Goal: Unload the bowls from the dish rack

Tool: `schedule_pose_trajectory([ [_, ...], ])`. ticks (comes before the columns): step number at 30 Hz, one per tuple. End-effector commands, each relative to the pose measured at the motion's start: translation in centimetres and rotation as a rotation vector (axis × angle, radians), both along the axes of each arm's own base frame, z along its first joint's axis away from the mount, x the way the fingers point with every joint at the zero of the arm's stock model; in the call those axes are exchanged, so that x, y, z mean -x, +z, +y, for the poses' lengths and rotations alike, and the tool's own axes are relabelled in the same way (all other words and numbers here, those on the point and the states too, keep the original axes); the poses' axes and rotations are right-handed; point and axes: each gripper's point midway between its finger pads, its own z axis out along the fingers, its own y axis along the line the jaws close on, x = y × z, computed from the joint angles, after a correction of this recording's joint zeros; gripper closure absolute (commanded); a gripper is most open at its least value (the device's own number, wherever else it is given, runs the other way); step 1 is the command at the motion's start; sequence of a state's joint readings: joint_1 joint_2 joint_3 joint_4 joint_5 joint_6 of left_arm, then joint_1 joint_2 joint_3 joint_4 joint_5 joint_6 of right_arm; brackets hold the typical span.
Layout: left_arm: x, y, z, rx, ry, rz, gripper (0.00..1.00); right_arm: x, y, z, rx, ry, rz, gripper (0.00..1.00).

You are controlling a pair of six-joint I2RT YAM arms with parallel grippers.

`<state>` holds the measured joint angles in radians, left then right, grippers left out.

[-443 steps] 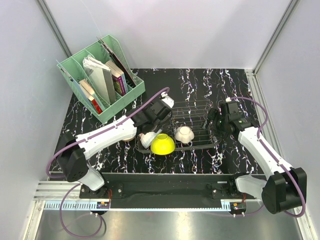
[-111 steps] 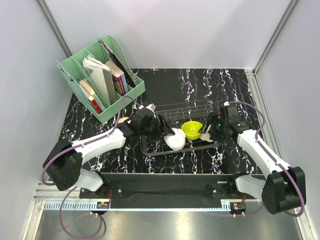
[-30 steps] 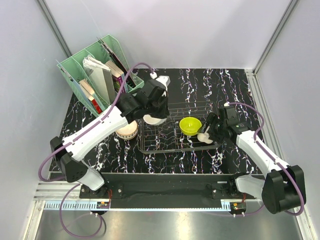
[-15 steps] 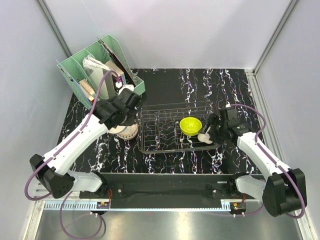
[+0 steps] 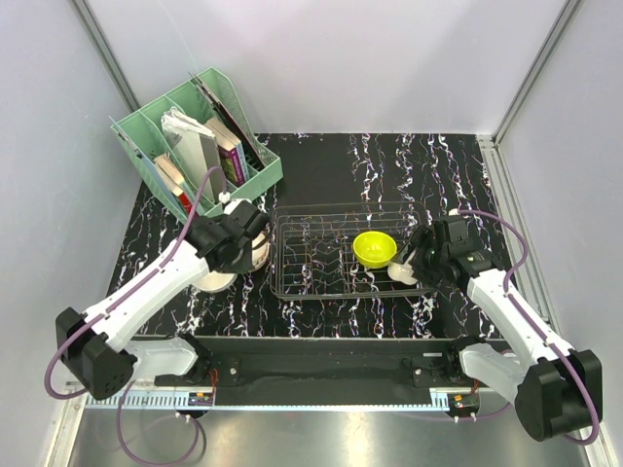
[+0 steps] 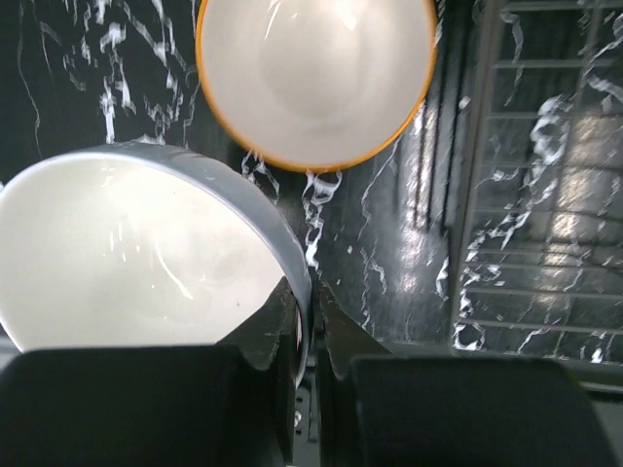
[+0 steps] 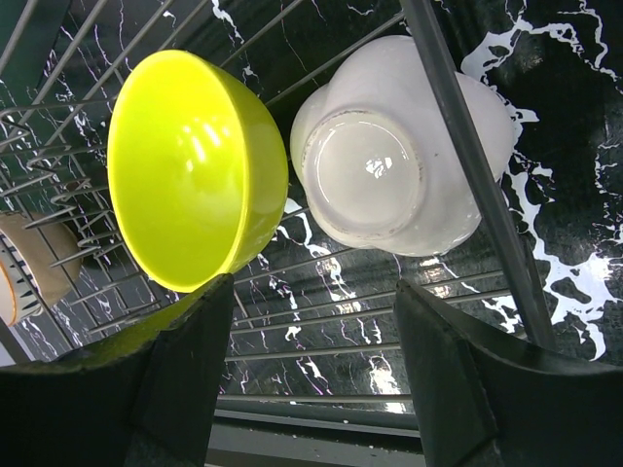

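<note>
My left gripper [image 6: 304, 329] is shut on the rim of a white bowl [image 6: 127, 253], one finger inside and one outside. It holds that bowl low over the table just left of the dish rack [image 5: 321, 277], next to an orange-rimmed tan bowl [image 6: 316, 68] standing upright. In the top view the left gripper [image 5: 234, 265] covers most of the white bowl [image 5: 216, 280]. A yellow-green bowl [image 7: 190, 165] leans in the rack's right part, and beside it a white bowl [image 7: 399, 146] lies upside down. My right gripper [image 7: 316, 360] is open just short of these two, holding nothing.
A mint-green file organiser [image 5: 195, 156] with books stands at the back left. The black marbled table [image 5: 389, 165] stretches behind the rack. Rack wires [image 7: 458, 126] cross in front of the upside-down bowl. The rack's left half [image 6: 545, 195] holds no bowls.
My left arm has carried the white bowl from over the rack's left end across to above the table beside the tan bowl. The right gripper has drawn back slightly toward the near right, still open.
</note>
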<state>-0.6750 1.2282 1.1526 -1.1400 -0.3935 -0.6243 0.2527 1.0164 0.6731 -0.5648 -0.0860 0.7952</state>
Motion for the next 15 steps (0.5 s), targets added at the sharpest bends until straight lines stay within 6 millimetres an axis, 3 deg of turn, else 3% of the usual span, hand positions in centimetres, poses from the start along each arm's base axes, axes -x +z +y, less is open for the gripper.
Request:
schedule_pose_trajectory([
  [1,0.8,1.1,0.4,0.068,0.028,-0.055,1.0,0.8,-1.1,-1.3,0.051,-0.052,0.05,0.25],
  [7,2.4,-0.5,-1.3,0.124,-0.026,0.03,1.0,0.5,-0.8,-1.3,0.053,-0.051,0.041,0.25],
  [15,3.7,-4.8,-3.3,0.127,-0.036,0.116,1.0,0.5,-0.4,-1.2,0.043,-0.049,0.026,0.25],
])
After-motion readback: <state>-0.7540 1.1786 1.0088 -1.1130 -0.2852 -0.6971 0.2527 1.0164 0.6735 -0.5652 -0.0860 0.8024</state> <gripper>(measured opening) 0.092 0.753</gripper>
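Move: Back from the left hand, which holds the white bowl by its rim, lies the bare counter it is being taken to: some 5 cm back, 3 cm left and 15 cm below. The stacked bowls stand about 8 cm ahead and 1 cm right of this hand, and the dish rack's left edge has its middle roughly 9 cm ahead and 9 cm right. From the right hand, that bare patch is about 50 cm left and 8 cm back. Drawing back from the stacked bowls by about 4 cm, the left hand carries the white bowl towards the bare counter nearer the base. It drifts slightly left before turning right, and most of its 3.5 cm descent comes at the end. The wrist tips a little steeper, and the nearly shut fingers keep their pinch on the rim. ##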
